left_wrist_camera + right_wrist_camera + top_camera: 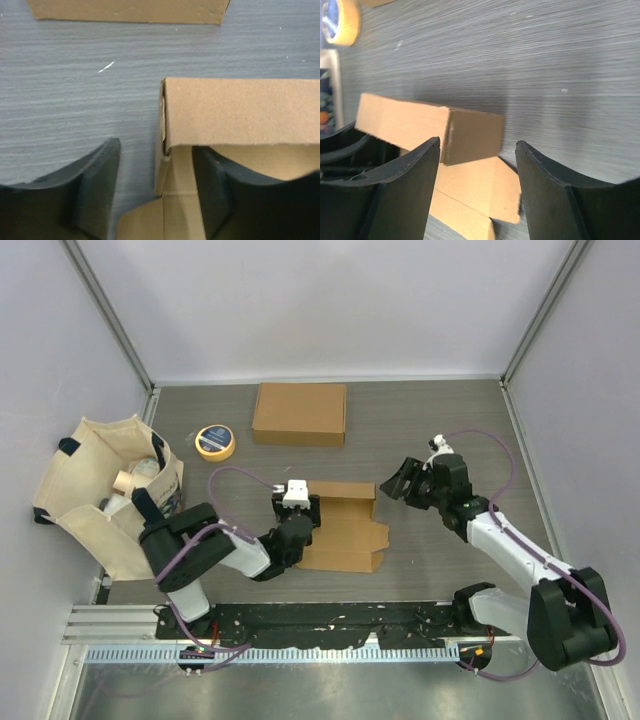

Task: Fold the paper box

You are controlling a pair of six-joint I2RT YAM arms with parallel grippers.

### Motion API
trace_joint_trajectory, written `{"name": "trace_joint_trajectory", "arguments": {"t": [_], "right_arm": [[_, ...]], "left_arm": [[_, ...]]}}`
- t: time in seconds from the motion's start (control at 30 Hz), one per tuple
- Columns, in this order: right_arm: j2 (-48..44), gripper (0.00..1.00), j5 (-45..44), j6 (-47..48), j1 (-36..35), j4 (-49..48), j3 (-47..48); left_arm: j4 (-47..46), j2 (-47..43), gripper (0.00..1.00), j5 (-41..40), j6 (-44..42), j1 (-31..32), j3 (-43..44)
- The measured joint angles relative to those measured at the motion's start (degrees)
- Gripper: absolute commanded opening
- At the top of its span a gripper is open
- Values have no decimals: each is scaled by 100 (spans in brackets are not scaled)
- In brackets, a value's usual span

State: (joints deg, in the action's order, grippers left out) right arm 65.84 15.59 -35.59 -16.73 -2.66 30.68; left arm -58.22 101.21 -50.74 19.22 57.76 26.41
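The paper box [345, 525] is brown cardboard, partly folded, lying in the middle of the table with its back wall raised and a flap flat on its right. My left gripper [297, 510] is at its left end. In the left wrist view this gripper [157, 190] is open and straddles the box's [240, 110] left wall, one finger [95, 185] outside and the other inside, with gaps on both sides. My right gripper [400, 480] hovers open just right of the far right corner. In its wrist view the right gripper [477, 165] frames the box corner [470, 135] and holds nothing.
A closed cardboard box [300, 413] lies at the back centre, a yellow tape roll [215, 441] to its left. A cream tote bag [110, 490] with items stands at the left edge. Grey walls enclose the table on three sides.
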Motion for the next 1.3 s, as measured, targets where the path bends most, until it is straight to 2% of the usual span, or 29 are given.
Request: {"name": "trace_joint_trajectory", "arguments": {"t": [0.07, 0.13, 0.2, 0.33, 0.47, 0.57, 0.6, 0.67, 0.7, 0.8, 0.9, 1.0, 1.23, 1.27, 1.3], "right_arm": [[-203, 70, -509, 116, 4, 868, 345], [-302, 70, -820, 170, 9, 1554, 603], [-400, 65, -946, 212, 22, 2118, 684], [-466, 61, -376, 175, -138, 2955, 479], [-560, 61, 31, -243, -815, 3178, 122], [-688, 56, 249, -693, -1287, 2848, -369], [-693, 51, 260, -841, -1392, 2715, -527], [-627, 43, 243, -1093, -1530, 2522, -728], [-568, 30, 225, -1198, -1561, 2391, -793], [-422, 1, 210, -1508, -1582, 2055, -918], [-446, 1, 258, -1779, -1582, 1971, -896], [-610, 1, 422, -1945, -1482, 2050, -837], [-684, 1, 1283, -2050, -1025, 2310, -662], [-682, 1, 1416, -2050, -1008, 2369, -619], [-671, 1, 1539, -2050, -1003, 2424, -568]], "left_arm": [[435, -450, 75, 87, 219, 4, -118], [1117, -1198, 76, 199, 540, 7, -197], [1814, -1952, 75, 380, 828, 9, -190], [3528, -3504, 74, 1191, 1451, 9, -24], [4693, -4710, 73, 2448, 1700, -15, 44], [5423, -5174, 74, 3504, 1707, -28, 264], [5574, -5222, 75, 3866, 1652, -28, 343], [5853, -5165, 84, 4444, 1453, 17, 535], [5971, -5066, 85, 4559, 1329, 87, 621], [6487, -4343, 95, 4544, 684, 682, 1182], [6675, -3344, 99, 4122, -332, 1611, 1709], [6614, -2741, 100, 3665, -1432, 2310, 1687], [6249, -1773, 99, 2699, -3285, 2566, 1589], [6170, -1602, 97, 2503, -3486, 2577, 1611], [6065, -1419, 91, 2332, -3676, 2577, 1639]]}}
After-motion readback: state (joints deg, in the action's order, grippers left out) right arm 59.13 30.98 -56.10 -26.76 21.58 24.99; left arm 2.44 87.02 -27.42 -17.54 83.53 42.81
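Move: The near flap's right corner lies about 18 cm back and 4 cm to the left of the right hand, some 9 cm below it. From the left hand the near flap's middle is roughly 17 cm back, 11 cm right and 5 cm lower. The standing back wall is about 13 cm left of the right hand, nearly level ahead, 5 cm lower; the right side tab is 12 cm back, 4 cm left, 9 cm down. Right hand goes back some 15 cm, pinching the near flap's corner; left opens and arcs back towards it. ##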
